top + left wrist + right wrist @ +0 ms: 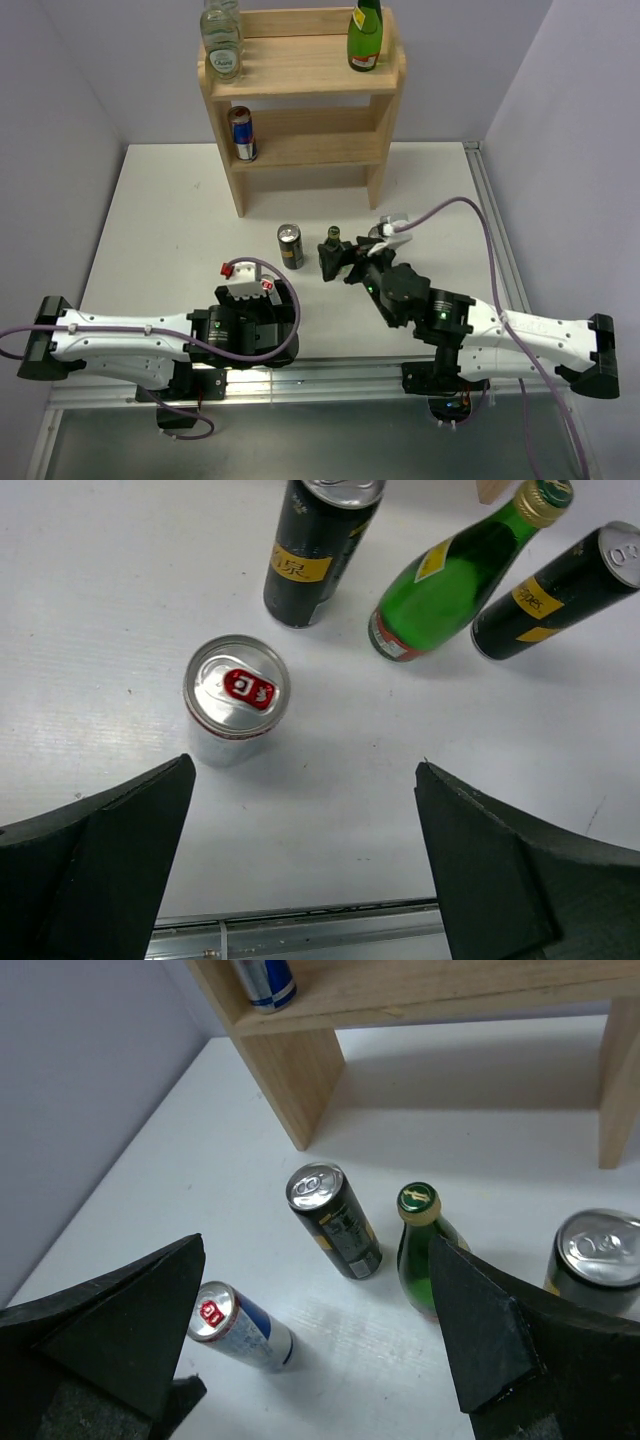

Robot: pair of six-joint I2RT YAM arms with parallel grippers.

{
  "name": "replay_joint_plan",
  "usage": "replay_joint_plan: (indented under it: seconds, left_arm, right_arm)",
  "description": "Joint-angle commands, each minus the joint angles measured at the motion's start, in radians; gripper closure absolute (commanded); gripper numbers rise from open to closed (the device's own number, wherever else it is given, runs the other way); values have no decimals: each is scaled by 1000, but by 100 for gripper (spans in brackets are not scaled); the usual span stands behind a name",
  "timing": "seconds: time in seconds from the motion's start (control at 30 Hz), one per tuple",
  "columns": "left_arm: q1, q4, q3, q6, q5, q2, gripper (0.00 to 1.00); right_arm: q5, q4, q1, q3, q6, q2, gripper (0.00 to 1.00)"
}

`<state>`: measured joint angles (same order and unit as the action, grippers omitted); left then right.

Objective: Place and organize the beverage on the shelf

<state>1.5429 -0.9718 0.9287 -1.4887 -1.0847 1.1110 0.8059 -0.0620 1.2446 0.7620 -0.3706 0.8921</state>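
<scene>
The wooden shelf [300, 75] stands at the back of the table, with clear glass bottles [222, 40] and a green bottle [365, 35] on its top tier and a blue can [242, 133] on the middle tier. On the table stand a black can [290, 246], a small green bottle [425, 1240], a second black can [600, 1260] and a silver-blue can with a red tab [237, 695]. My left gripper [305, 810] hangs open over the table just short of the red-tab can. My right gripper [316, 1260] is open above the table, the black can [335, 1220] and green bottle ahead of it.
A metal rail [330, 380] runs along the table's near edge and another [495, 230] along the right side. Purple walls close in the left, back and right. The shelf's left leg [300, 1070] stands beyond the cans.
</scene>
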Motion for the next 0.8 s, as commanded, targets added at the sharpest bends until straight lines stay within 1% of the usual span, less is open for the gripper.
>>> replay_joint_plan:
  seconds: [0.0, 0.03, 0.07, 0.13, 0.23, 0.27, 0.3, 0.37, 0.43, 0.47, 0.5, 0.53, 0.57, 0.6, 0.63, 0.67, 0.7, 0.77]
  left_arm:
    - [11, -21, -49, -124, -73, -57, 1]
    - [11, 4, -63, -117, -70, -68, 1]
    - [10, 16, -76, -110, -70, -82, 1]
    - [10, 22, -108, -120, -72, -86, 1]
    - [10, 89, -178, -145, -83, -70, 1]
    - [10, 146, -201, -143, -86, -50, 1]
    - [10, 162, -240, -163, -89, -36, 1]
    - [5, 162, -267, -240, -107, 4, 1]
    - [2, 186, -295, -243, -121, 24, 1]
    - [-9, 221, -306, -170, -116, 33, 1]
    - [-27, 323, -327, -110, -103, 32, 1]
    - [-52, 388, -343, -57, -87, 29, 1]
    - [-99, 457, -364, 72, -61, 10, 1]
    - [-125, 619, -416, 141, -43, -3, 1]
    - [-166, 690, -444, 198, -28, -19, 1]
    - [-188, 762, -499, 316, 14, -48, 1]
    - [-211, 918, -525, 381, 38, -60, 1]
    - [-269, 1008, -570, 476, 84, -68, 1]
  right_arm:
    - [82, 54, 24, -48, -91, -96, 0]
    - [91, 103, 26, -58, -102, -113, 0]
    - [96, 117, 27, -75, -112, -126, 0]
    - [99, 134, 35, -95, -129, -163, 0]
    - [98, 149, 35, -115, -143, -180, 0]
    - [101, 154, 36, -118, -148, -180, 0]
    - [101, 159, 36, -118, -152, -176, 0]
    - [99, 160, 35, -122, -157, -176, 0]
    - [98, 160, 38, -128, -162, -177, 0]
    - [93, 162, 36, -135, -166, -179, 0]
    - [92, 165, 36, -138, -169, -180, 0]
    - [92, 166, 36, -141, -172, -183, 0]
    - [92, 168, 38, -147, -177, -183, 0]
    - [93, 175, 36, -150, -179, -189, 0]
    - [93, 179, 38, -151, -182, -193, 0]
    - [90, 182, 39, -156, -186, -196, 0]
    - [93, 191, 39, -158, -185, -205, 0]
    - [96, 200, 38, -165, -191, -219, 0]
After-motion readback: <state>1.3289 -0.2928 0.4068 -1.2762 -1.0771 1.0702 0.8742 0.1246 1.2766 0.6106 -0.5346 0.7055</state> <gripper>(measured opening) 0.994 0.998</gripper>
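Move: The silver can I am going for stands about 8 cm ahead of my left hand, 1 cm to its left, with its middle some 15 cm below. The left black can is about 19 cm ahead and 5 cm to the right of that hand, and the green bottle 18 cm ahead and 13 cm right. From my right hand the silver can lies 2 cm ahead, 18 cm left and 23 cm below; the right black can is 12 cm ahead, 8 cm right and 22 cm below. I sink my open left hand about 11 cm to the silver can's level, easing some 4 cm left on the way, then push forward about 4 cm towards the can as I finish lowering, the fingers turning slightly counter-clockwise. My empty right hand shifts about 4 cm right and sinks about 5 cm, fingertips dipping a little, still wide open. ##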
